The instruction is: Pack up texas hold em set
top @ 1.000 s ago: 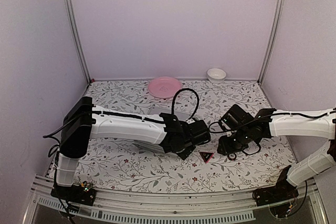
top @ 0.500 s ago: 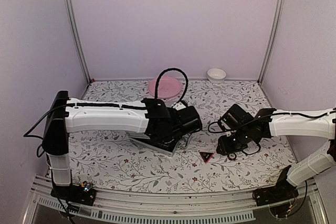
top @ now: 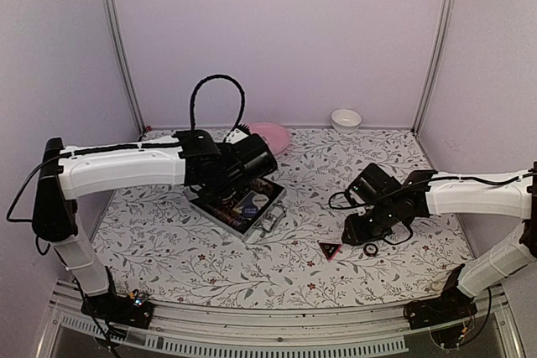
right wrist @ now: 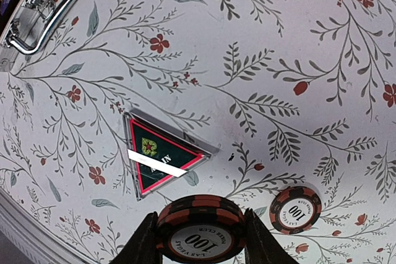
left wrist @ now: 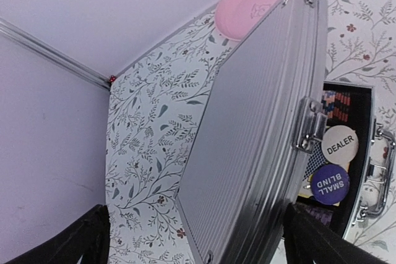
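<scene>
The silver case (top: 252, 225) lies open at the table's centre, its black lining and contents showing. In the left wrist view its ribbed lid (left wrist: 260, 122) stands tilted up, with a DEALER button (left wrist: 340, 144) and a SMALL BLIND button (left wrist: 329, 183) inside. My left gripper (top: 252, 158) hangs open over the case's far side, and the lid fills the gap between its fingers (left wrist: 86, 239). My right gripper (top: 362, 228) is shut on a short red and dark chip stack (right wrist: 201, 230). The black-and-red triangle (right wrist: 159, 156) and a single loose chip (right wrist: 298, 209) lie on the table just beyond it.
A pink plate (top: 270, 136) sits behind the case, close to the left wrist. A small white bowl (top: 346, 119) stands at the back wall. The case's metal handle (right wrist: 46, 7) faces the right arm. Metal frame posts (top: 117, 48) rise at both back corners.
My left arm has swung back and to the left, away from the triangle. The case it covered now shows its open inside. The right arm has barely moved.
</scene>
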You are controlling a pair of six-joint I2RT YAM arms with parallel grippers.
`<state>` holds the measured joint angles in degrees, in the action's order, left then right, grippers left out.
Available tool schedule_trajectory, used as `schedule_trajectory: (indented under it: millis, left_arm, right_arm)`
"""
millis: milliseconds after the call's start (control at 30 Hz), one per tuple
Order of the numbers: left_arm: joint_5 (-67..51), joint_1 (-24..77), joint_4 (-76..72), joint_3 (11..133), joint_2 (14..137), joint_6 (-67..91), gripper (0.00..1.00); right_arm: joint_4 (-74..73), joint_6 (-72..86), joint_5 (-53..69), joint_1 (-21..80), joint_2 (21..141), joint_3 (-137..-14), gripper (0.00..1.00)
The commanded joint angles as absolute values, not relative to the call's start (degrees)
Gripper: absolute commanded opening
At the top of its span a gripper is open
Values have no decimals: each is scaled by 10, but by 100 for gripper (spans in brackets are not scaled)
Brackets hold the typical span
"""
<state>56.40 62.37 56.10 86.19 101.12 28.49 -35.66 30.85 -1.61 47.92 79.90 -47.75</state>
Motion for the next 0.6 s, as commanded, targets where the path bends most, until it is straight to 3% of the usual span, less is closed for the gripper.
schedule_trajectory:
  millis: [0, 567]
  left_arm:
    - [621, 565, 581, 819, 980, 260, 97]
    - [578, 386, 203, 670, 868, -10, 97]
  right_arm:
    - [-350, 318, -9, 475, 806, -500, 33]
    - [-349, 326, 2, 475, 831, -528, 33]
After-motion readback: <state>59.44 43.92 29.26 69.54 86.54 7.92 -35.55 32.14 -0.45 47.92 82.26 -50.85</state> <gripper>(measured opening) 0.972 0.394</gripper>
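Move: The case lid stands part-open against the left hand's right finger, its near end between the spread fingers; its middle lies about 10 cm ahead, 2 cm left and 7 cm below. The case tray is centred some 8 cm ahead, 2 cm right and 19 cm down; the pink plate is roughly 34 cm ahead and 4 cm right. From the right hand, the lid is about 19 cm ahead, 30 cm left and 7 cm higher. Still against the lid's rim with its right finger, the left hand pushes the lid over towards the hinge side, sweeping about 12 cm left and 6 cm forward while climbing slightly. The fingers stay wide open; the wrist lifts its tips and turns counter-clockwise, some 15 degrees in all. The right hand keeps its pinch on the 100 chips, easing barely a centimetre or so left. ##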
